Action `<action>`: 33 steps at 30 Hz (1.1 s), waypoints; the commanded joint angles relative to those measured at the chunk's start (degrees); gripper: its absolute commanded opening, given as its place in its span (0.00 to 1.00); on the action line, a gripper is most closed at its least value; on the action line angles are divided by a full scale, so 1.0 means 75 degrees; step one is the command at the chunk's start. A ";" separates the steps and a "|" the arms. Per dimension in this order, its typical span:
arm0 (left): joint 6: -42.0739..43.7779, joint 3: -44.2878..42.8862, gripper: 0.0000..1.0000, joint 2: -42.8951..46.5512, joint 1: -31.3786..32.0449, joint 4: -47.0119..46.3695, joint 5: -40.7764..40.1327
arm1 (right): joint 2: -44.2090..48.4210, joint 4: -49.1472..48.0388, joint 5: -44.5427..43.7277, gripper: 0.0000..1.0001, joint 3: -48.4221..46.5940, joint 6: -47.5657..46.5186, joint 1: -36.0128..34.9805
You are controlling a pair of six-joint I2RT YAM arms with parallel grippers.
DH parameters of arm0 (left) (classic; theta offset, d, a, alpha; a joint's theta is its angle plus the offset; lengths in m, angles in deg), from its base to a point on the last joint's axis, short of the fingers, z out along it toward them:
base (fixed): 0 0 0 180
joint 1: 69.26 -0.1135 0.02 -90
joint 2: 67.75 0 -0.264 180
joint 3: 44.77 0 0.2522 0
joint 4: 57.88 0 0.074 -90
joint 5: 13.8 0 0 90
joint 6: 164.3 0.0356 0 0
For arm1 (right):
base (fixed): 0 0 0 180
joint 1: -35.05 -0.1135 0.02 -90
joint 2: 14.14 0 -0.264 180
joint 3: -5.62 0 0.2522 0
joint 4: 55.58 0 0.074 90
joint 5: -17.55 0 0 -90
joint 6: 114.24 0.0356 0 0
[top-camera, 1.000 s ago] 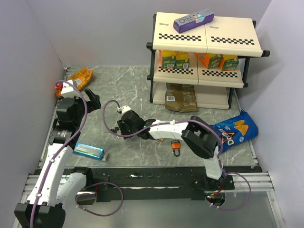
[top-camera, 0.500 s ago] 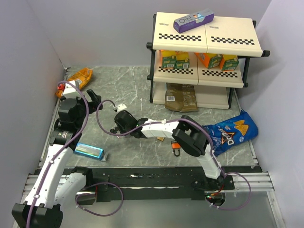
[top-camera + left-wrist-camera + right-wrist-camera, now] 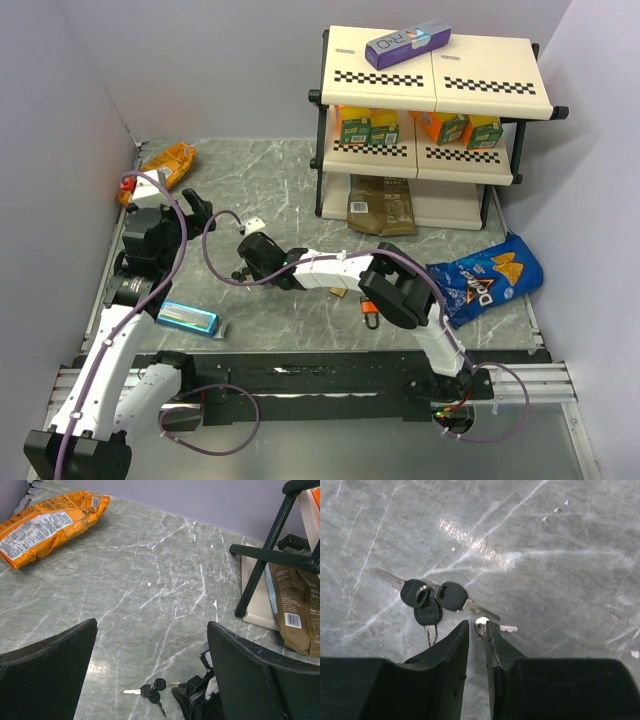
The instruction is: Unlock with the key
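Note:
The key (image 3: 431, 598) is a small bunch with three black heads and thin silvery blades, lying flat on the marble table; it also shows in the left wrist view as the key (image 3: 152, 690). My right gripper (image 3: 477, 625) is low over the table just right of the bunch, its jaws a narrow gap apart. A small shiny metal bit sits between the tips, by the end of one blade. From above, the right gripper (image 3: 243, 267) reaches far left. An orange-red padlock (image 3: 369, 308) lies near the right arm's elbow. My left gripper (image 3: 151, 625) hovers wide open and empty to the left of the bunch.
An orange snack bag (image 3: 165, 165) lies at the back left and a blue box (image 3: 187, 318) near the front left. A shelf rack (image 3: 430, 130) with juice cartons and a brown pouch (image 3: 382, 205) stands at the back right. A blue Doritos bag (image 3: 490, 275) lies right.
The right arm has stretched further left over the table to the key bunch and its jaws have narrowed. The left arm shifted slightly in the first half second and its gripper stayed wide open.

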 commanded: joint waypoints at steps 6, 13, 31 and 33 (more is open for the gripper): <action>0.0104 -0.0011 0.96 0.0180 0.0090 -0.0195 -0.0037 | -0.0440 0.0292 -0.0132 0.26 -0.0478 0.0093 -0.0062; 0.0116 0.0001 0.96 0.0215 0.0113 -0.0207 -0.0061 | -0.0546 0.0457 -0.0132 0.13 -0.0596 0.0186 -0.0062; 0.0502 0.0282 0.96 0.0204 0.0125 -0.1144 0.3657 | 0.3775 -0.3959 0.6345 0.00 0.3820 0.1720 0.2476; 0.0491 0.0387 0.96 0.0192 0.0148 -0.1517 0.4587 | 0.4175 -0.4311 0.7234 0.00 0.4370 0.2048 0.2819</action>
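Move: Right at the right fingertips lies the small loose key, about 1 cm to their right and 1 cm below. The bunch of black-headed keys lies about 4 cm to the right hand's left, level with it front to back; the brass padlock is roughly 20 cm to its right and 4 cm back, the orange padlock some 28 cm right and 10 cm back. For the left hand, the small key is about 9 cm right, roughly level fore and aft, and 25 cm down. Sinking barely 1 cm over the small loose key, the right hand closes its part-open fingers and pinches it, draws back about 2 cm, then sweeps up some 9 cm and 7 cm to the right, away from the key bunch, its wrist turning about 30 degrees so the fingers point more to the left and flatter. Late on, the open left hand swings about 5 cm right, turning some 15 degrees clockwise. ##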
